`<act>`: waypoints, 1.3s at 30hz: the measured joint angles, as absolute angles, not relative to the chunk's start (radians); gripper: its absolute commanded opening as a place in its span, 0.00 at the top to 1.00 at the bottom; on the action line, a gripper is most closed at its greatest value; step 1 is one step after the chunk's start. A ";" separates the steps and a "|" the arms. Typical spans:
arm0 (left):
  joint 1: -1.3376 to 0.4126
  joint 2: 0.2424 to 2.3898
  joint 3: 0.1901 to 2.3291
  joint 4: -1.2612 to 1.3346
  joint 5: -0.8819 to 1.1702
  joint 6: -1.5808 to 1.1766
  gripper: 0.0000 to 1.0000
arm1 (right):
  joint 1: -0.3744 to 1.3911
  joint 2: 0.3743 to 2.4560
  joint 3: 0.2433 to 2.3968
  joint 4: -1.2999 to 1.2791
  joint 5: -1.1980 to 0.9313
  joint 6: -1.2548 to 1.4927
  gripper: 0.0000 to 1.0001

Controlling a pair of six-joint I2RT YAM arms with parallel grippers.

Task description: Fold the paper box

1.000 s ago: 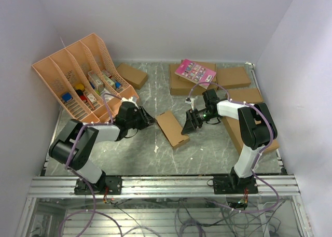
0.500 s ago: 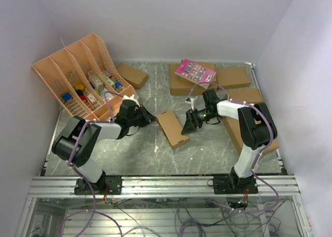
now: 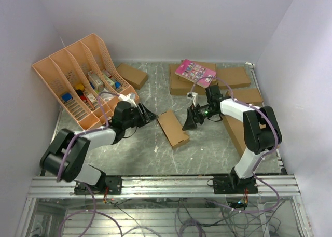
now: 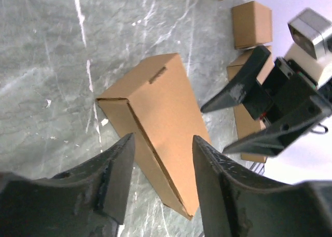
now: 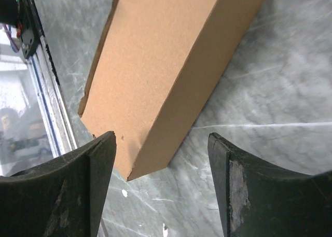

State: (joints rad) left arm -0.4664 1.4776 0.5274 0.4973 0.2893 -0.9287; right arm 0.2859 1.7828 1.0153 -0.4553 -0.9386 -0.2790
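Note:
The paper box [image 3: 173, 128] lies on the table's middle as a closed, narrow brown oblong, one end pointing toward the near edge. My left gripper [image 3: 148, 114] hangs just left of its far end, open and empty. In the left wrist view the paper box [image 4: 161, 123] lies beyond the left gripper [image 4: 162, 142], clear of both fingers. My right gripper [image 3: 188, 121] is open just right of the box. The right wrist view shows the paper box [image 5: 161, 60] ahead of the right gripper [image 5: 162, 139], with bare table between the fingers.
A peach file organizer [image 3: 78, 81] with small items stands at the back left. A brown box bearing a pink card [image 3: 182, 84], smaller brown boxes [image 3: 132, 75] [image 3: 233, 77] and a large flat box [image 3: 234, 133] lie at the back and right. A metal rail [image 3: 166, 185] runs along the near edge.
The left gripper opened wider, and its arm shifted posture near the box's far end. The right gripper opened wider and drew back slightly. The box has barely moved.

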 measured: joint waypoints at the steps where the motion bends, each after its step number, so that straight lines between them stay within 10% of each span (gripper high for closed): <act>1: -0.466 1.438 0.512 0.495 0.283 -0.920 0.37 | 0.279 1.773 1.024 -0.453 -0.938 -0.277 0.28; 7: -0.466 1.254 0.381 0.561 0.242 -0.903 0.14 | 0.268 1.797 1.095 -0.412 -0.966 -0.228 0.35; 22: -0.485 1.464 0.217 0.954 0.222 -1.065 0.04 | 0.275 1.940 1.106 -0.333 -1.058 -0.086 0.69; 39: -0.663 1.824 0.280 1.378 0.133 -1.200 0.00 | 0.220 1.963 1.092 -0.325 -1.113 -0.049 0.73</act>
State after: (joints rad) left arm -0.6628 1.8244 0.2802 1.3777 0.1326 -1.1995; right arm 0.2195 1.9625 1.0920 -0.3252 -1.1133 -0.0486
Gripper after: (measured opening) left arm 0.996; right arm 0.280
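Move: The paper box lies between the hands, its middle about 6 cm back, 8 cm to the right and some 6 cm below the left hand; from the right hand it is roughly 6 cm left, 2 cm back and 3 cm lower. A small brown carton sits some 19 cm ahead and 10 cm left of the left hand, about 6 cm below it. A large flat carton lies about 27 cm to the right hand's right, 2 cm back and 3 cm down. Up and back off the box's far-left corner, then down and right, the left hand comes round to its left long side, ending 4 cm back and 4 cm right, fingers tilted 15 degrees more level and spread wide. The right hand hops forward about 3 cm and settles at the top edge of the right long side, tilting up slightly as its fingers narrow to a small gap. ##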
